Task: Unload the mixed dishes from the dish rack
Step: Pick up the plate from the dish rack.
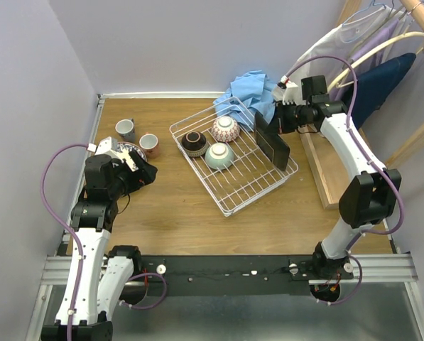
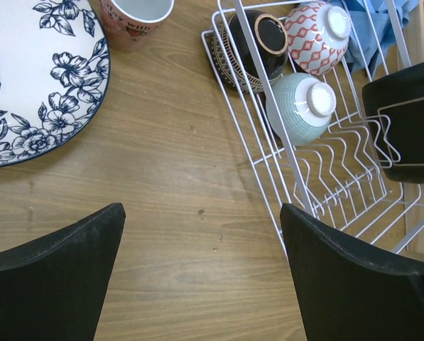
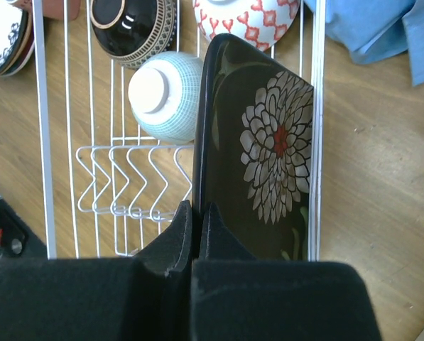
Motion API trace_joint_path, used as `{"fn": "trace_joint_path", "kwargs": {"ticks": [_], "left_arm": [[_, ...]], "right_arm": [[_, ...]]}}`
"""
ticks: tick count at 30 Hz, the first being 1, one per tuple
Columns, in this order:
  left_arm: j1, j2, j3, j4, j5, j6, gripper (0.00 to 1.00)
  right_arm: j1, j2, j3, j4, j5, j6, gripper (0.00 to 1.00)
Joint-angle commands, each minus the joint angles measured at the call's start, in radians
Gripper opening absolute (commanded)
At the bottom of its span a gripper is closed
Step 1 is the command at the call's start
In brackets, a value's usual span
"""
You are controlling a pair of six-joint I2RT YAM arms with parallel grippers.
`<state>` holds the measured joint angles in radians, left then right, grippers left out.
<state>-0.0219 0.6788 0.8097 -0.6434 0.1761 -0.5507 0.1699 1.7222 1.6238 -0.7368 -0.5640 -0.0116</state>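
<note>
The white wire dish rack (image 1: 234, 193) sits mid-table. Standing on edge at its right side is a black square floral plate (image 3: 272, 142), and my right gripper (image 3: 197, 208) is shut on the plate's near rim. Three small bowls lie upside down in the rack's far part: brown (image 1: 194, 142), pink-patterned (image 1: 225, 128) and pale green (image 1: 219, 155). My left gripper (image 2: 201, 234) hangs open over bare wood just left of the rack. Beside it a blue floral round plate (image 2: 34, 78) rests on the table, with an orange-red cup (image 1: 149, 144) and a grey cup (image 1: 126, 128) behind.
A blue cloth (image 1: 251, 92) lies behind the rack against the back wall. A wooden clothes rack (image 1: 400, 145) hung with garments stands at the right edge. Walls close the left and far sides.
</note>
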Motion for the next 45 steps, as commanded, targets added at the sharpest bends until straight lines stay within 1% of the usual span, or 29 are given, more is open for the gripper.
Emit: {"fn": "trace_joint_path", "kwargs": {"ticks": [1,9,13,19,23,29,33,34,39,40,45], "left_arm": [[-0.004,-0.002,0.002,0.025,0.042,-0.020,0.99],[-0.004,-0.004,-0.020,0.045,0.062,-0.046,0.99],[-0.004,-0.002,-0.027,0.047,0.066,-0.054,0.99],[-0.004,-0.002,-0.027,0.044,0.071,-0.066,0.99],[-0.004,0.005,-0.024,0.044,0.071,-0.080,0.99],[-0.004,0.030,-0.015,0.057,0.085,-0.115,0.99],[-0.004,0.050,0.002,0.059,0.100,-0.129,0.99],[-0.004,0.057,0.006,0.059,0.103,-0.133,0.99],[-0.004,0.073,0.025,0.059,0.131,-0.166,0.99],[-0.004,0.074,0.026,0.059,0.132,-0.170,0.99],[-0.006,0.080,0.032,0.056,0.151,-0.202,0.99]], "right_arm": [[-0.067,-0.069,0.102,-0.019,-0.105,0.042,0.01],[-0.112,-0.087,0.107,0.034,-0.171,0.130,0.01],[-0.128,-0.121,0.071,0.080,-0.192,0.176,0.01],[-0.130,-0.164,0.059,0.112,-0.249,0.206,0.01],[-0.130,-0.207,0.036,0.149,-0.313,0.231,0.01],[-0.116,-0.265,-0.034,0.195,-0.399,0.249,0.01],[-0.049,-0.294,-0.064,0.191,-0.390,0.225,0.01],[-0.009,-0.299,-0.067,0.182,-0.381,0.211,0.01],[0.089,-0.342,-0.076,0.142,-0.278,0.108,0.01],[0.130,-0.351,-0.077,0.137,-0.258,0.090,0.01],[0.255,-0.366,-0.085,0.105,-0.151,-0.028,0.01]]}}
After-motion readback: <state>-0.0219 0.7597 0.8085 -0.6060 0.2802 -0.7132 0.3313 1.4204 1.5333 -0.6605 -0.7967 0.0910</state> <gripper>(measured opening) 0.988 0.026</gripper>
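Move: The black plate stands in the rack, already pinched by its top edge in the right hand, its middle roughly 7 cm below that hand. The plate stack lies about 57 cm to the right hand's left, about level forward and back. The red-patterned bowl is some 16 cm left and 6 cm ahead; the green bowl 18 cm left and 3 cm back. From the left hand, the stack lies about 12 cm ahead and 13 cm left. The black plate, still pinched at its top edge by the right fingers, is drawn almost straight up out of the rack, about 10 cm, easing slightly back; then it is carried level, back and left towards the plate stack, the right wrist raising its left side and turning some 15 degrees counter-clockwise. The open, empty left hand drifts about 2 cm right, rolling left side down. ##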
